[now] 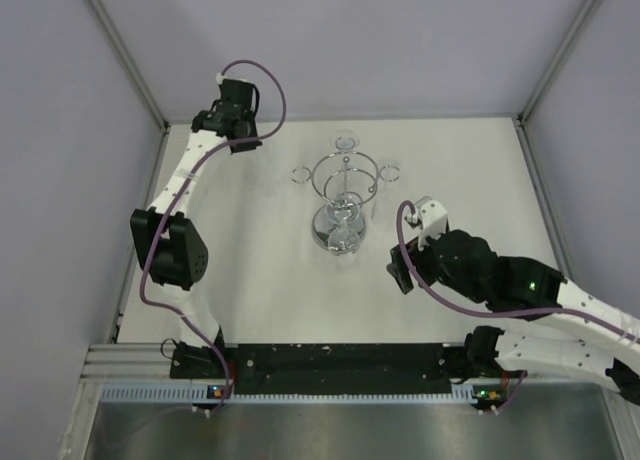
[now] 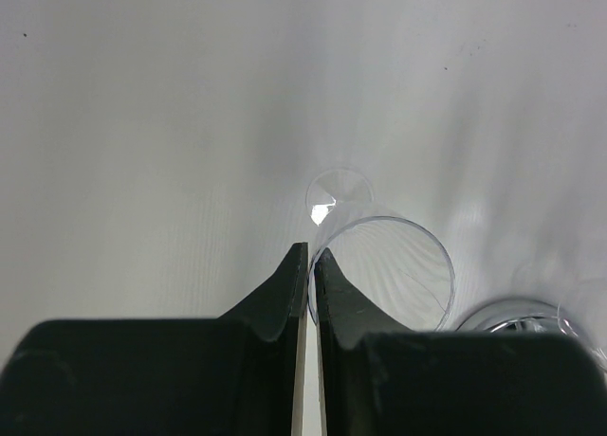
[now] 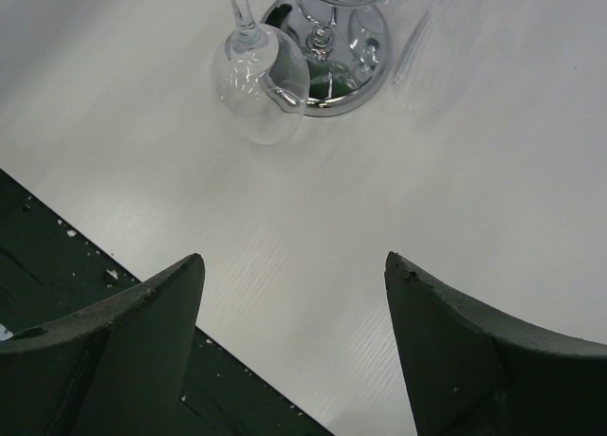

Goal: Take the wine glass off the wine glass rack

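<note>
The chrome wine glass rack (image 1: pixel 345 185) stands mid-table on its round mirrored base (image 3: pixel 327 71). One clear wine glass (image 3: pixel 258 81) hangs from it bowl down, close to the base; a second, faint glass (image 3: pixel 441 38) shows to the right. My left gripper (image 1: pixel 243 145) is far back left, away from the rack. In the left wrist view it (image 2: pixel 311 253) is shut on the rim of another wine glass (image 2: pixel 389 265), seen from above with its foot (image 2: pixel 341 185) beyond. My right gripper (image 1: pixel 398 277) is open and empty, raised and front right of the rack (image 3: pixel 294 265).
Grey walls enclose the white table on the left, back and right. The black rail (image 1: pixel 330 360) carrying the arm bases runs along the near edge. Small clear rings (image 1: pixel 303 173) show left and right of the rack top. Something shiny (image 2: pixel 517 315) lies at the left wrist view's lower right.
</note>
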Controlling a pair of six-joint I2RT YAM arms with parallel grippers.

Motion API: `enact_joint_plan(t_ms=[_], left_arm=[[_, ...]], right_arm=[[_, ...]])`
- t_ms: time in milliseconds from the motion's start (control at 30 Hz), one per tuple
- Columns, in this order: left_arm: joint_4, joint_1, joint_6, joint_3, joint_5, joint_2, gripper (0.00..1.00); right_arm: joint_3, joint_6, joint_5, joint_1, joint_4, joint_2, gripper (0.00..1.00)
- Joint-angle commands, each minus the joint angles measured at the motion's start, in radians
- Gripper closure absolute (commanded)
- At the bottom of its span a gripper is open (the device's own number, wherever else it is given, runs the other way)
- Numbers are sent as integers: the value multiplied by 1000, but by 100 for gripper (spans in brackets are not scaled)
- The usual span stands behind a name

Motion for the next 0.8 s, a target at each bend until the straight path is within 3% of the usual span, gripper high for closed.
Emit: enact_joint_plan(t_ms=[0, 267, 767], left_arm=[[48, -4, 7, -5, -22, 0, 100], [41, -3, 19, -6, -23, -2, 77], [22, -3, 15, 69, 50, -34, 55]], right_arm=[[-4, 9, 0, -10, 44, -5, 23], [-2, 4, -10, -10, 53, 3, 23], [8, -1, -23, -10, 70, 18, 22]])
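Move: The wine glass stands upright on the table, its near-left rim wall already between the left fingers; its middle is about 3 cm to the right, 1 cm ahead and 9 cm below that hand. The rack is roughly 19 cm right and 8 cm back, with its front hanging glass some 18 cm right and 13 cm back. From the idle right hand the wine glass is around 25 cm ahead and 25 cm left. Keep the left gripper where it is, tilted forward and down at the rim, and just spread its nearly shut fingers to a bit under half open. Let the pinched rim wall come free, leaving one finger inside the glass mouth and one outside, without turning the wrist or pulling away. ##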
